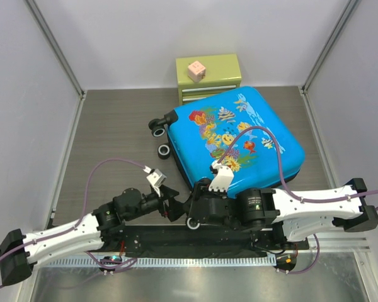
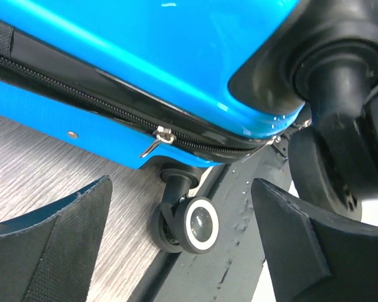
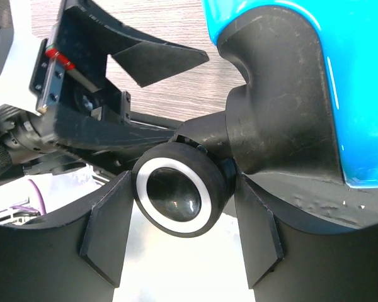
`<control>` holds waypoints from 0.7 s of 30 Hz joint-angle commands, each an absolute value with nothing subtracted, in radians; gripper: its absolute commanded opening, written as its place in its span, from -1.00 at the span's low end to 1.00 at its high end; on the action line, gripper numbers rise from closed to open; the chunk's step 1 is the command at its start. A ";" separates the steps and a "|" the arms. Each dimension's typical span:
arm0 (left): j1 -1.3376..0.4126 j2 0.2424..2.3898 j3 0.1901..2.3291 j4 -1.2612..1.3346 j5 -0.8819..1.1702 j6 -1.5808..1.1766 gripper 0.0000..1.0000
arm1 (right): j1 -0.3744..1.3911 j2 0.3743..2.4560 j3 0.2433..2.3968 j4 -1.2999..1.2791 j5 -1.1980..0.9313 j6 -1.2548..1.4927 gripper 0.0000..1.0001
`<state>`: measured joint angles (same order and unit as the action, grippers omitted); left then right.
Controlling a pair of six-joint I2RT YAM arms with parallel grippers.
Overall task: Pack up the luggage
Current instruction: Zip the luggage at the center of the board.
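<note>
The luggage [image 1: 236, 139], a bright blue hard-shell case with a fish print, lies closed and flat on the table. Its zip is shut, and the pull [image 2: 157, 138] hangs at the near side. My right gripper [image 1: 195, 216] is at the case's near corner. In the right wrist view it [image 3: 184, 189] is shut on a black, white-ringed wheel [image 3: 179, 196], one finger on each side. My left gripper [image 1: 174, 204] stands open just left of that corner. In the left wrist view it [image 2: 181, 195] holds nothing, and another wheel [image 2: 198, 224] sits ahead between its fingers [image 2: 57, 239].
A small green drawer chest [image 1: 208, 77] with a pink cube [image 1: 196, 70] on top stands behind the luggage. Two more wheels [image 1: 157, 128] stick out at the case's far left end. A black strip [image 1: 195, 236] runs along the table's near edge by the arm bases.
</note>
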<state>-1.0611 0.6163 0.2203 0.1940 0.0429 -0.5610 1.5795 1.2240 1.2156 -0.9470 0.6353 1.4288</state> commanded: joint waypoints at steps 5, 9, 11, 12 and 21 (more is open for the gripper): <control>-1.071 0.661 0.147 0.362 0.090 -0.384 0.55 | 1.551 1.178 1.278 -0.943 0.715 1.417 -0.81; -1.069 0.707 0.126 0.454 0.095 -0.312 0.53 | 1.551 1.163 1.276 -0.943 0.716 1.425 -0.82; -1.071 0.721 0.107 0.507 0.080 -0.292 0.53 | 1.552 1.160 1.272 -0.943 0.713 1.434 -0.84; -1.071 0.736 0.104 0.547 0.071 -0.272 0.53 | 1.549 1.161 1.273 -0.943 0.710 1.436 -0.85; -1.071 0.839 0.092 0.736 0.020 -0.219 0.43 | 1.551 1.195 1.298 -0.943 0.695 1.427 -0.87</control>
<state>-1.0668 0.8127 0.0925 0.5617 0.0628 -0.2771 1.5665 1.2194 1.2224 -0.9516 0.6094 1.4250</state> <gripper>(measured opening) 0.727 0.656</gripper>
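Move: The left hand is empty, with its fingers pointing right. The zipper pull, on the suitcase's left side near the close corner, lies about 4 cm ahead, 6 cm right and 3 cm lower. From that hand, the lower wheel is some 2 cm back, 6 cm right and 9 cm below; the upper wheel, held by the right hand, is about 6 cm back, 5 cm right and 4 cm above. From the right hand, the pull is roughly 10 cm ahead, 1 cm right and 7 cm down. Down first, by about 4 cm, the left hand sinks beside the suitcase to the zipper pull's level, then eases up a little while creeping forward and right towards the pull. It rolls some 15 degrees about its fingers, clockwise seen from behind the hand, lining up better with the zipper as the fingers close partway, still short of the pull. The right hand stays put, keeping its grip on the upper wheel. ##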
